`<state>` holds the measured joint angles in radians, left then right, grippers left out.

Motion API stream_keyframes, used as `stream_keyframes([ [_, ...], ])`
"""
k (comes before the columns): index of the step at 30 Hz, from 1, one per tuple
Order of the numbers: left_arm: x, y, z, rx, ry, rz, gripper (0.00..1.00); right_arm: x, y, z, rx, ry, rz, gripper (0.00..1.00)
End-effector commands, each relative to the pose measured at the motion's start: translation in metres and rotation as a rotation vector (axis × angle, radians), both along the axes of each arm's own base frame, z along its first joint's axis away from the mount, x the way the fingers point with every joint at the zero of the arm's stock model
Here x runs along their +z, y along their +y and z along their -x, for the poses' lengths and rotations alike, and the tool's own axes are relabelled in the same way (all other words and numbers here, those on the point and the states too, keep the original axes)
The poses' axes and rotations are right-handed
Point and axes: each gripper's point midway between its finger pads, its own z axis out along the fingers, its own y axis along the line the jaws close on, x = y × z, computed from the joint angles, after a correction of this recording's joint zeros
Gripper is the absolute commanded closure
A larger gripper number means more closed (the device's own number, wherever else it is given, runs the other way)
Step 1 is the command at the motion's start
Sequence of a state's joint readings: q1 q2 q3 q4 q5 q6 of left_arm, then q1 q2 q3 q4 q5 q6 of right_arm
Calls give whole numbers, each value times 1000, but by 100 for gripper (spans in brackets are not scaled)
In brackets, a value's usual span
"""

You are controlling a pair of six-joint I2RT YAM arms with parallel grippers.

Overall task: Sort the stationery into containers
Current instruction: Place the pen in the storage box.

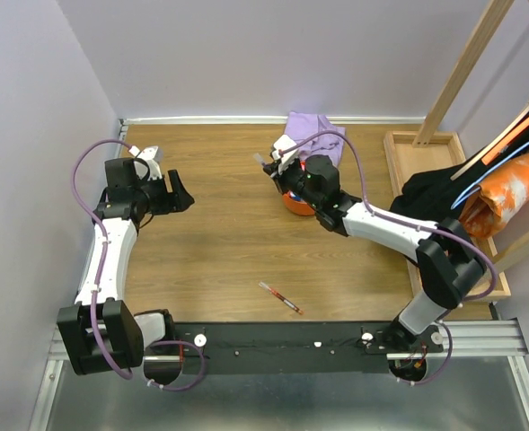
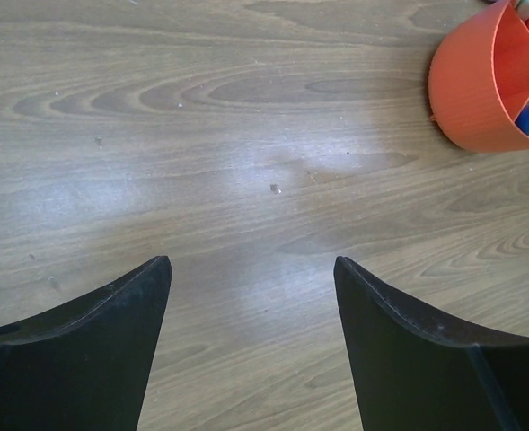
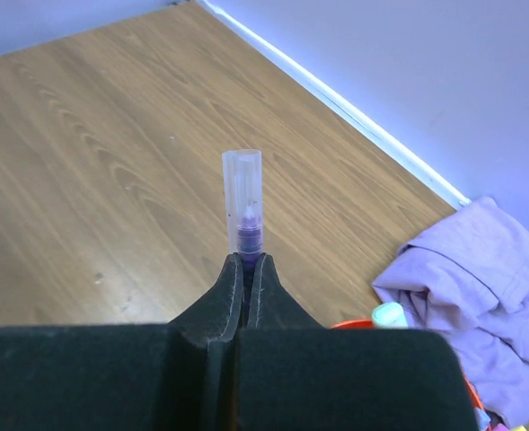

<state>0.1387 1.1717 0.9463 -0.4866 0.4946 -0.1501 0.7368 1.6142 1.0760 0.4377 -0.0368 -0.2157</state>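
My right gripper is shut on a thin pen with a clear cap and a purple tip, which sticks out past the fingertips. In the top view this gripper hovers over the round orange cup, hiding most of it. A bit of the cup's rim and a mint highlighter show behind the fingers. The left gripper is open over bare table at the left, with nothing between its fingers; the cup stands far to its upper right. A red pen lies near the front edge.
A lilac cloth lies against the back wall just behind the cup. A shallow wooden tray at the right holds black and orange fabric. A wooden frame leans at the far right.
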Motion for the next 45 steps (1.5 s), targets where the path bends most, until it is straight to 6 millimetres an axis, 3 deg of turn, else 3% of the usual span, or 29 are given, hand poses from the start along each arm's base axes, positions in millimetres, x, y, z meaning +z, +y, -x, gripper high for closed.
stream_keyframes([
  [1,8,-7,-5,-6,-17,36,18,21,-7,-31,-43,-122,-39,100],
  [5,1,-5,-4,-3,-2,24,18,5,-16,-54,-81,-112,-5,100],
  [9,-1,-3,-7,4,-5,23,18,-8,-21,-64,-88,-98,9,99],
  [20,-4,-2,-7,-6,7,8,18,-51,-18,-66,-84,-63,14,99],
  [28,-6,-3,-3,-12,3,7,18,-58,-31,-61,-131,-38,31,99],
  [30,-7,-4,-1,-11,0,12,18,-58,-35,-58,-134,-39,36,93],
  [31,-7,-5,0,-13,-2,15,18,-59,-35,-56,-132,-36,41,78],
  [34,-5,-7,2,-14,-11,24,18,-50,-38,-53,-131,-35,45,60],
  [37,-3,-9,3,-14,-24,39,18,-29,-38,-49,-125,-33,30,54],
  [40,3,-12,5,-17,-46,53,18,-13,-37,-39,-101,0,23,53],
  [41,8,-12,5,-16,-70,55,18,9,-36,-34,-93,-19,-1,53],
  [42,10,-12,5,-14,-78,56,18,16,-35,-28,-86,-18,-4,53],
  [43,11,-13,6,-15,-85,57,18,14,-29,-16,-67,12,12,52],
  [45,19,-10,6,4,-116,50,18,31,-24,3,-37,26,9,52],
])
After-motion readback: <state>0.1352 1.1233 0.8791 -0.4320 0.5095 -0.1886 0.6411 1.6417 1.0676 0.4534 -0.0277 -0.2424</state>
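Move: The pen is already pinched in the shut right fingers, and its storage box lies level with that hand, about 6 cm to its right, middle some 18 cm below. In the box, the pink bottle stands about 3 cm ahead and 6 cm to the right of the hand; the purple cloth lies some 15 cm ahead and 9 cm right of the hand, on the table. From the left hand the box is about 34 cm right and 5 cm ahead. The pen, still gripped in the right hand, is carried forward about 6 cm and a little right, then lowered into the box until the hand is roughly 8 cm lower. The fingers open about halfway and let go of the pen there; the hand then rises some 6 cm clear of it, easing back slightly. ##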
